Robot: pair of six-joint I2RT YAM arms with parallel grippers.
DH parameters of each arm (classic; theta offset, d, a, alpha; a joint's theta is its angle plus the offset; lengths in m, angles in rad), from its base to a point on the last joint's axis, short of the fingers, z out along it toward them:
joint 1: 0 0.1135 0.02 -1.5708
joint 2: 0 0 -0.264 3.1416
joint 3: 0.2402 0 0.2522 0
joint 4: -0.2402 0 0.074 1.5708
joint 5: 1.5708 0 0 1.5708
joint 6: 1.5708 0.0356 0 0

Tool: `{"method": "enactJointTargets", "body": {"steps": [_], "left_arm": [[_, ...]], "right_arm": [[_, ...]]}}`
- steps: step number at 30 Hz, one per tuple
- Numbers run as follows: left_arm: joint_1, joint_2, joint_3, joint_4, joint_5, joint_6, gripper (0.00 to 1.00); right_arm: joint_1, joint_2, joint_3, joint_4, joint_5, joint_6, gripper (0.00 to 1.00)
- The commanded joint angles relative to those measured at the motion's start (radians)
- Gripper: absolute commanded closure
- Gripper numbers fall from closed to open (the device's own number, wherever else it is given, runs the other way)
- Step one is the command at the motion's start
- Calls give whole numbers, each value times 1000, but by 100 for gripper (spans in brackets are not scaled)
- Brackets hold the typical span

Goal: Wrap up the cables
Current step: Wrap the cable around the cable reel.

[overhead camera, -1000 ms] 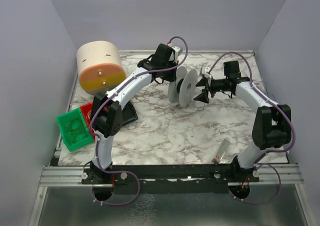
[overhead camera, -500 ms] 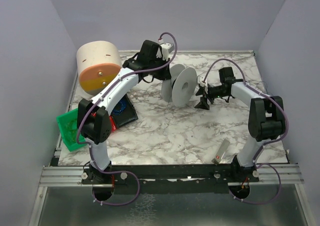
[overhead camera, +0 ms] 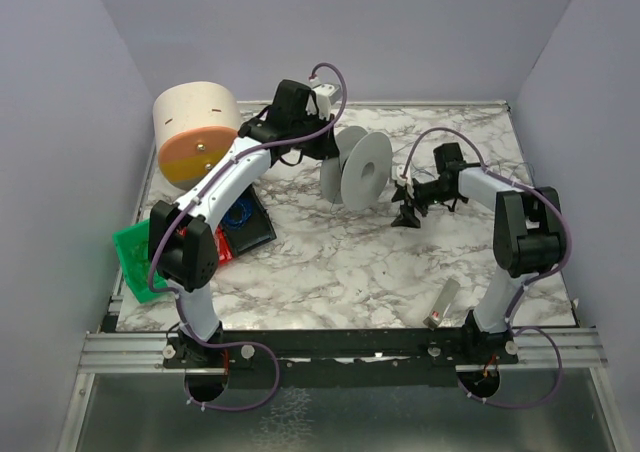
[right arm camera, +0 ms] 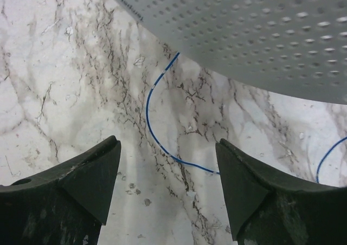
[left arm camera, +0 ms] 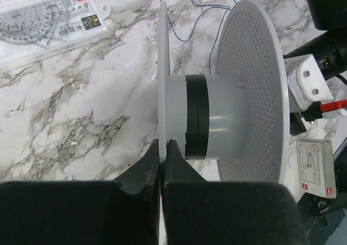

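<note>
A white spool (overhead camera: 358, 167) with two perforated flanges is held on edge just above the marble table (overhead camera: 330, 262). My left gripper (overhead camera: 322, 150) is shut on the rim of its left flange (left arm camera: 161, 66); the fingertips (left arm camera: 174, 150) pinch the thin disc beside the hub (left arm camera: 209, 117), which carries a dark band. The cable, a very thin blue wire (right arm camera: 147, 107), lies loose on the marble and curves between the fingers of my right gripper (right arm camera: 167, 144), which hangs open just above it, right of the spool (right arm camera: 260, 28). More of the cable (left arm camera: 174, 28) lies wavy behind the spool.
A beige and orange cylinder (overhead camera: 200, 132) stands at the back left, with a green bin (overhead camera: 140, 257) and a black plate holding a blue coil (overhead camera: 245, 222) nearer. A packaged protractor (left arm camera: 49, 17), a small white box (left arm camera: 317, 166) and a small stick (overhead camera: 443, 304) lie on the table.
The left arm has carried the spool a little to the left. The right gripper has drawn back from the spool toward the near side and lowered, its fingers closing in slightly.
</note>
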Motion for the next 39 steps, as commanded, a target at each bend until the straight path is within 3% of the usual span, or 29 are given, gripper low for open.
{"method": "enactJointTargets", "body": {"steps": [1,6,8,9,12,13,22,25,28,30,34,39], "left_arm": [[14,-53,-3,76,53,-40,100],[19,-42,2,84,57,-54,100],[23,-40,5,86,62,-57,100],[22,-39,5,87,63,-57,100],[25,-37,5,86,71,-56,100],[26,-38,6,82,77,-52,100],[35,-102,-39,36,97,55,100],[22,-110,-52,34,64,83,100],[-22,-114,-62,30,-59,119,100],[-59,-112,-70,30,-139,131,100],[-141,-96,-79,34,-365,149,100],[-181,-68,-92,64,-555,118,100]], "right_arm": [[33,-21,-70,80,10,-34,24],[70,-14,-116,215,64,14,25],[81,-18,-139,262,72,23,30],[84,-21,-147,295,80,42,42],[85,-18,-120,314,108,113,91],[77,-14,-97,296,115,133,98],[-183,29,159,-51,-125,231,99],[-216,52,271,-92,-121,449,100],[-217,97,440,-169,-69,704,100],[-217,127,568,-293,-147,748,99],[-203,87,613,-243,-300,983,100],[-141,-31,471,25,-392,1292,99]]}}
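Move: Around the right hand's open fingers the blue cable runs within easy reach, its gripping spot about 2 cm left, 1 cm back and 3 cm below. The cable reel sits some 7 cm ahead of this hand, 11 cm left and 12 cm higher. From the left hand the reel's middle is level, about 5 cm right and 5 cm below; the cable is roughly 7 cm back, 14 cm right and 20 cm below. Dipping about 4 cm left, down and slightly back, the right hand shuts its open fingers on the cable, then draws it up some 20 cm, forward and right away from the reel, swinging back left near the end while the wrist turns well over. The left hand keeps its pinch on the reel's left flange, easing about 3 cm back and right late on with a tilt of some 15 degrees. ##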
